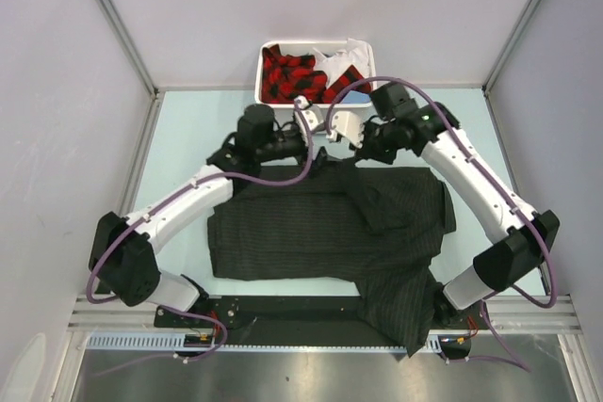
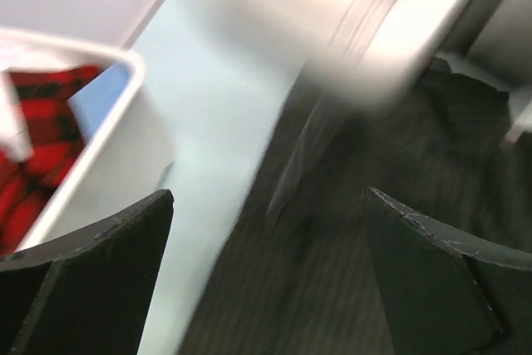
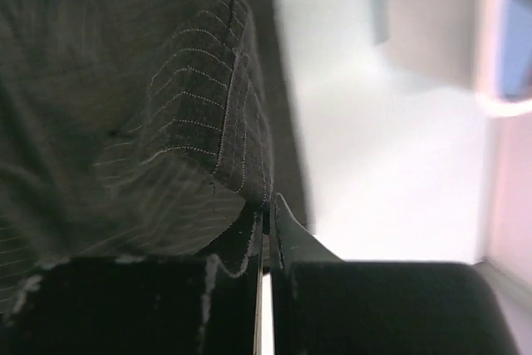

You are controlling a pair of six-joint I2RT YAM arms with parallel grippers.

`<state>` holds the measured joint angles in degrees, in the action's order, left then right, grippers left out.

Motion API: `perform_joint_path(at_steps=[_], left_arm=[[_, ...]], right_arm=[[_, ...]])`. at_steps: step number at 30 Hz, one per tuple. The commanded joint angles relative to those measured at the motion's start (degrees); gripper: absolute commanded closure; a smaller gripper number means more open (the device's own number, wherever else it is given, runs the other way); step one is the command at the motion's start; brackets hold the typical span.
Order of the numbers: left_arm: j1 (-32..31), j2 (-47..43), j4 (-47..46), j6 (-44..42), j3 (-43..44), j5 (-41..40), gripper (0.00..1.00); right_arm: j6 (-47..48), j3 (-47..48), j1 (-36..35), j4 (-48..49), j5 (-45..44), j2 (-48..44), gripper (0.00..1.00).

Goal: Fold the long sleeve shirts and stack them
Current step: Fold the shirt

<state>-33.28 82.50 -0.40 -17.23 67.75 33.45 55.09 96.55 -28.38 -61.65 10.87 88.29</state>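
Observation:
A black pinstriped long sleeve shirt [image 1: 320, 233] lies spread on the table, partly folded, with one sleeve hanging over the near edge. My left gripper [image 1: 318, 153] hovers open over the shirt's far edge; in the left wrist view its fingers [image 2: 100, 272] stand wide apart above the blurred dark cloth [image 2: 349, 272], and the gripper [image 2: 266, 197] is empty. My right gripper [image 1: 366, 151] is at the far edge beside it. In the right wrist view this gripper [image 3: 268, 209] is shut on a stitched edge of the shirt [image 3: 191, 122], which bunches up in front of the jaws.
A white bin [image 1: 261, 72] with red-and-black plaid and white cloth stands at the back centre, just beyond both grippers; it also shows in the left wrist view [image 2: 108, 155]. Grey walls close in the left, right and back sides. A metal rail [image 1: 301, 341] runs along the near edge.

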Motion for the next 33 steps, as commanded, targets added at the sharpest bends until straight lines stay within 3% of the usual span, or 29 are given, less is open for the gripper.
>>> perform_joint_path(at_steps=[1,4,10,16,21,24,27,33], left_arm=[[-7.04,-0.76,-17.95,15.27,-4.36,-8.48,0.01],[-10.39,-1.72,-24.55,18.54,-10.17,-11.91,0.01],[-13.13,-0.5,-26.66,20.22,-12.72,-16.4,0.01],[-13.48,-0.76,-33.25,22.33,-16.5,-13.76,0.01],[-13.04,-8.22,-32.65,20.41,-23.44,-18.77,0.01],[-13.13,-12.27,-33.52,17.42,-26.61,-15.44,0.01],[-14.7,-11.05,-34.05,13.9,-25.48,-13.24,0.01],[-19.19,-3.67,-34.84,9.41,-18.8,-21.4,0.01]], right_arm=[[-13.41,-1.9,-4.84,-4.88,-10.69,1.45,1.0],[-18.94,-1.81,-6.33,-4.71,-13.24,0.39,1.0],[-23.45,-1.98,-7.04,-5.33,-13.25,-0.57,1.0],[-24.94,-2.24,-6.69,-4.19,-13.95,-0.75,1.0],[-26.53,-4.26,0.86,1.26,-7.81,-4.7,1.0],[-24.16,-6.02,1.92,1.88,-5.17,-6.9,1.0],[-22.67,-5.33,1.93,0.22,-1.3,-6.82,1.0],[-23.18,0.3,1.4,-5.23,2.48,-4.01,1.0]])
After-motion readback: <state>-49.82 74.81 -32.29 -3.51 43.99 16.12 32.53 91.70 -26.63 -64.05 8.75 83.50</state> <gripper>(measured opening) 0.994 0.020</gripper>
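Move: Some 8 cm to the right of the wide-open left hand, and about 5 cm below it, the upper part of the raised sleeve hangs from the right fingers; the bin is some 32 cm ahead of the left hand, 4 cm left and 19 cm lower. From the right hand, that stretch of sleeve is straight below by about 5 cm. The sleeve's lower end is 7 cm back, 4 cm right and 24 cm down, the shirt body's middle 9 cm back, 11 cm left and 25 cm down. The right hand keeps its shut pinch on the raised sleeve end, easing back about 5 cm and down 3 to 4, then swinging a few centimetres right and forward with a slight rise, while the wrist turns some 20 degrees clockwise. The left hand, fingers still wide open, slips right and a little down, pauses, then draws back to about 8 cm in all with a dip and partial rise, tipping its fingers up to level beside the hanging sleeve; no touch of the cloth by it can be made out. ##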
